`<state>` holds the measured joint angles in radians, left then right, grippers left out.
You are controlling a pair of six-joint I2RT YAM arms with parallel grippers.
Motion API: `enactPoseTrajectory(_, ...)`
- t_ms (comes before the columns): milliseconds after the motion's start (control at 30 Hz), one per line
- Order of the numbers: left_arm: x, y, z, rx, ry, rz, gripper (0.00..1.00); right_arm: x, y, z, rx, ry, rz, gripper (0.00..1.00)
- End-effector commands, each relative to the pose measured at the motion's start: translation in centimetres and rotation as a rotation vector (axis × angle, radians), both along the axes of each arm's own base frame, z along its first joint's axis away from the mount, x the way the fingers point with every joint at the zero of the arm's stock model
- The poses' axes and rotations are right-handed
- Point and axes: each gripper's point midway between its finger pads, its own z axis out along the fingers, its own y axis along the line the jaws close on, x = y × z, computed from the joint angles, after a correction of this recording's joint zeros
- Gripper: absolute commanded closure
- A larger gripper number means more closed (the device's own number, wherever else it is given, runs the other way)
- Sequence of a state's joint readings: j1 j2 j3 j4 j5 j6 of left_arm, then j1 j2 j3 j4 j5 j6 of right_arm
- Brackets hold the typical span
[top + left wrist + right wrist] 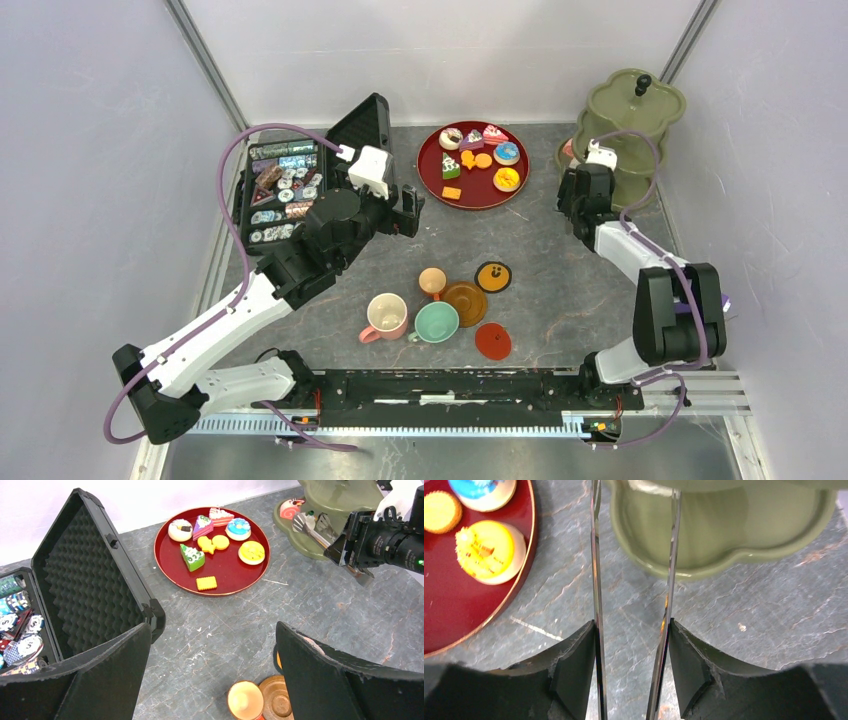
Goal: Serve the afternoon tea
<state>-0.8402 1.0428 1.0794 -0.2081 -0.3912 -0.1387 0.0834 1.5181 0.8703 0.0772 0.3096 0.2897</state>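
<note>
Several toy pastries (478, 158) lie on a round red tray (424, 172) at the back. A pink roll (290, 507) rests on the lower tier of the green stand (630, 120). Pink cup (386, 316), mint cup (436, 322) and small orange cup (432, 282) stand mid-table beside a brown saucer (466, 303), a black-and-orange saucer (493, 276) and a red saucer (492, 341). My left gripper (212, 635) hangs open and holds nothing, above bare table beside the case. My right gripper (631, 630) is part open, holding thin metal tongs (596, 580), whose spread blades reach over the stand's lower tier.
An open black case (285, 190) full of poker chips stands at the back left, its foam-lined lid (85, 580) upright close to my left fingers. The green stand fills the back right corner. Grey walls close in both sides.
</note>
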Motion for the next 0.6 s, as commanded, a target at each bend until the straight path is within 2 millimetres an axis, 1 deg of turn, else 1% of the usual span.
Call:
enactPoseTrajectory(0,-0.1,0.4,2.4,-0.012,-0.043,0.011,0.0,-1.5,1.9,0.3,0.037,0.011,0.114,0.41)
enactPoseTrajectory(67,-0.2,0.5,2.7,0.004,-0.016,0.016,0.0,-2.1,3.4,0.2,0.061,0.019,0.205,0.42)
enactPoseTrajectory(167,-0.3,0.6,3.4,0.017,0.014,0.02,0.0,-3.4,4.6,0.5,0.06,0.019,0.297,0.42)
enactPoseTrajectory(233,-0.5,0.7,3.4,0.026,0.028,0.017,0.0,-4.0,5.1,1.4,0.05,0.004,0.345,0.42)
enactPoseTrajectory(267,-0.6,0.9,3.4,0.026,0.027,0.019,0.0,-4.2,5.8,1.8,0.055,-0.004,0.391,0.42)
enactPoseTrajectory(300,-0.6,1.0,3.1,0.031,0.023,0.023,0.0,-4.5,6.2,1.9,0.054,0.011,0.426,0.42)
enactPoseTrajectory(367,-0.3,1.3,2.4,0.054,0.008,0.034,0.0,-4.6,7.0,2.6,0.043,0.025,0.472,0.42)
enactPoseTrajectory(500,0.3,2.0,0.7,0.117,0.005,0.078,0.0,-4.3,8.3,4.2,0.016,0.051,0.54,0.41)
enactPoseTrajectory(567,0.3,2.2,0.1,0.122,0.005,0.084,0.0,-3.9,8.9,5.1,0.013,0.054,0.563,0.41)
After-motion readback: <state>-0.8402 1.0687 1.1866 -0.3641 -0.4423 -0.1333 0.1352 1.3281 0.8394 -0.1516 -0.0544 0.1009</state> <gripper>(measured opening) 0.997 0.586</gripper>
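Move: The yellow donut at the red plate's right edge lies some 9 cm ahead of the right hand, 13 cm to its left and 9 cm below. The blue donut is about 7 cm beyond the yellow one, and the round biscuit some 5 cm beyond and 6 cm left of it. The white roll cake, on the stand's bottom tier by the tongs' tips, is about 14 cm ahead and 4 cm right of the hand. From the left hand the yellow donut is roughly 26 cm ahead, 20 cm right, far below. The right hand, still holding the tongs with an unchanged half-open grip, draws back about 5 cm and sweeps 7 cm left, turning some 25 degrees counter-clockwise so that the tongs' tips leave the white roll cake and swing across to the yellow donut's right side. It dips about a centimetre on the way and rises again to end slightly above its starting height, while the empty, open left hand bobs up a little and sinks most of the way back. ##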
